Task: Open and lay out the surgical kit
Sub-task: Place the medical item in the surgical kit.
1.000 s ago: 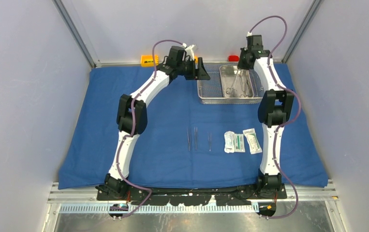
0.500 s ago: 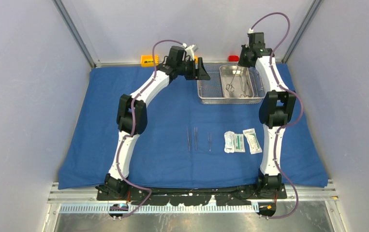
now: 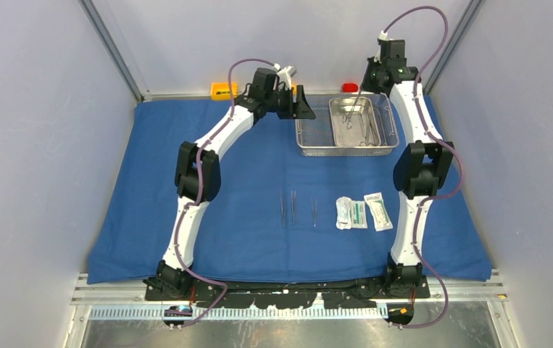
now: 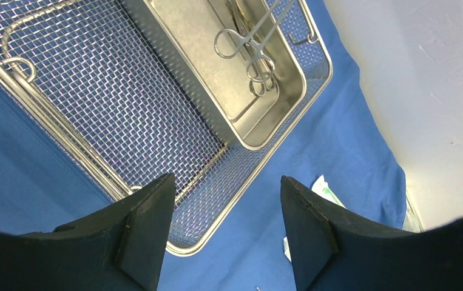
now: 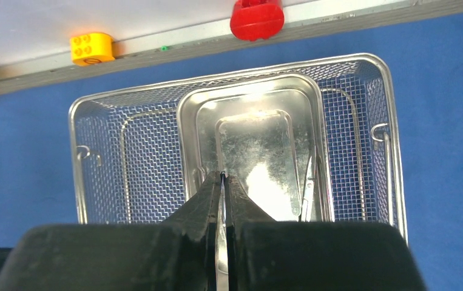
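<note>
The blue cloth (image 3: 244, 159) lies spread out, with the steel mesh tray (image 3: 346, 151) at its back right. A smaller steel pan (image 3: 360, 109) sits in the tray. My right gripper (image 3: 366, 88) hangs above the pan, shut on a thin steel ring-handled instrument (image 3: 347, 118) that dangles over it. In the right wrist view the gripper (image 5: 223, 176) pinches a steel sliver, and another instrument (image 5: 307, 182) lies in the pan (image 5: 253, 145). My left gripper (image 3: 306, 105) stands open and holds nothing at the tray's left end, over the tray corner (image 4: 183, 248).
Three thin steel instruments (image 3: 293, 207) lie side by side mid-cloth, with white-green packets (image 3: 360, 213) to their right. An orange-yellow block (image 3: 223, 90) and a red block (image 3: 350, 87) sit on the back ledge. Grey walls close in both sides.
My right arm has risen and drawn back, lifting the ring-handled instrument out of the pan. The left arm has not moved.
</note>
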Available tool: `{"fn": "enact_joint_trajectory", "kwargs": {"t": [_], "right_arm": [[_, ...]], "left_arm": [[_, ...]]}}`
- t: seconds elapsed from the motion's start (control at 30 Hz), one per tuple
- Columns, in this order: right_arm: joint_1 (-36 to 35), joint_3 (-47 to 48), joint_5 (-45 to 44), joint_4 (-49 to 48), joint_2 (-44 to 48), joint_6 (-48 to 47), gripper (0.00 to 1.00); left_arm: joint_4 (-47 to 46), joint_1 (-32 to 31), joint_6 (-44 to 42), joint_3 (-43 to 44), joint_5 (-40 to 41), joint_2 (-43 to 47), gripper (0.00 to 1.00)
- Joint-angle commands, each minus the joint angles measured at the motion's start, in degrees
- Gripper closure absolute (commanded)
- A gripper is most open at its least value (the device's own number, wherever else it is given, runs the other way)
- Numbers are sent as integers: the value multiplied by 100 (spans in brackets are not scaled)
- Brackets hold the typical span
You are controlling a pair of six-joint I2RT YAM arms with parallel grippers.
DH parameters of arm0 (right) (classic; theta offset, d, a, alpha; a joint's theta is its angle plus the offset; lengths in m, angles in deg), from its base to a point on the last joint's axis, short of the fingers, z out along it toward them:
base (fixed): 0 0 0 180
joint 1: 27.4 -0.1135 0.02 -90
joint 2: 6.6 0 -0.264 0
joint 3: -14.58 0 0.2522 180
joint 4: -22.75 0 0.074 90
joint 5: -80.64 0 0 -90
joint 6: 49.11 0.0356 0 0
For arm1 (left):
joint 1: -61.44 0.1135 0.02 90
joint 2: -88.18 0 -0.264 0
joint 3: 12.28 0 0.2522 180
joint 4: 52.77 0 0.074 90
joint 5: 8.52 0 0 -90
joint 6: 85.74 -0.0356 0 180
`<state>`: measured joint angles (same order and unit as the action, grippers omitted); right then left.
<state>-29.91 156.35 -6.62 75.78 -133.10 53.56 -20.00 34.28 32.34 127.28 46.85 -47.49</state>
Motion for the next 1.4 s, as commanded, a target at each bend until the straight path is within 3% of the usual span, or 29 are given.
{"fn": "enact_joint_trajectory", "kwargs": {"t": [0.0, 0.3, 0.6, 0.8, 0.93, 1.37], "right_arm": [[22, -102, 80, -104, 647, 89, 100], [21, -367, 288, -103, 956, 317, 100], [21, -693, 762, -105, 1213, 819, 100], [21, -985, 1050, -201, 1402, 1114, 100], [21, -1179, 1305, -284, 1502, 1300, 100], [22, -1965, 2091, -857, 1662, 1825, 100]], "left_arm": [[-261, -18, -65, 313, -158, 212, 35], [-399, -18, -491, 590, -185, 109, 35], [-737, -262, -1631, 1275, -316, -376, 30], [-1249, -486, -1815, 1545, -139, -683, 30], [-1098, -586, -1873, 1894, -40, -918, 31], [-1052, -605, -2152, 1629, -40, -795, 30]]}}
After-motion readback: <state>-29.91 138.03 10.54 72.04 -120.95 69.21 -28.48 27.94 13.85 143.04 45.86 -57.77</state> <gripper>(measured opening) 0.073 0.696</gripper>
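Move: The ring-handled medical item hangs from the right fingers, its middle about 16 cm right of the open left hand, 4 cm farther out and 4 cm lower. The steel tray lies under it, 17 cm right of the left hand, 2 cm back and 15 cm down; the red cup is 16 cm right, 9 cm farther out, 15 cm down. From the right hand, the left fingers are some 17 cm left, 8 cm back and slightly lower. Still pinching the medical item, the right hand rises briefly, then carries it about 6 cm left and 6 cm back towards the left gripper, rolling some 20 degrees so the rings swing left, and sinking a little at the end. The left hand lifts about 5 cm, then travels 8 cm right to meet the item, sinking partway and levelling its fingers, which stay open around it. ##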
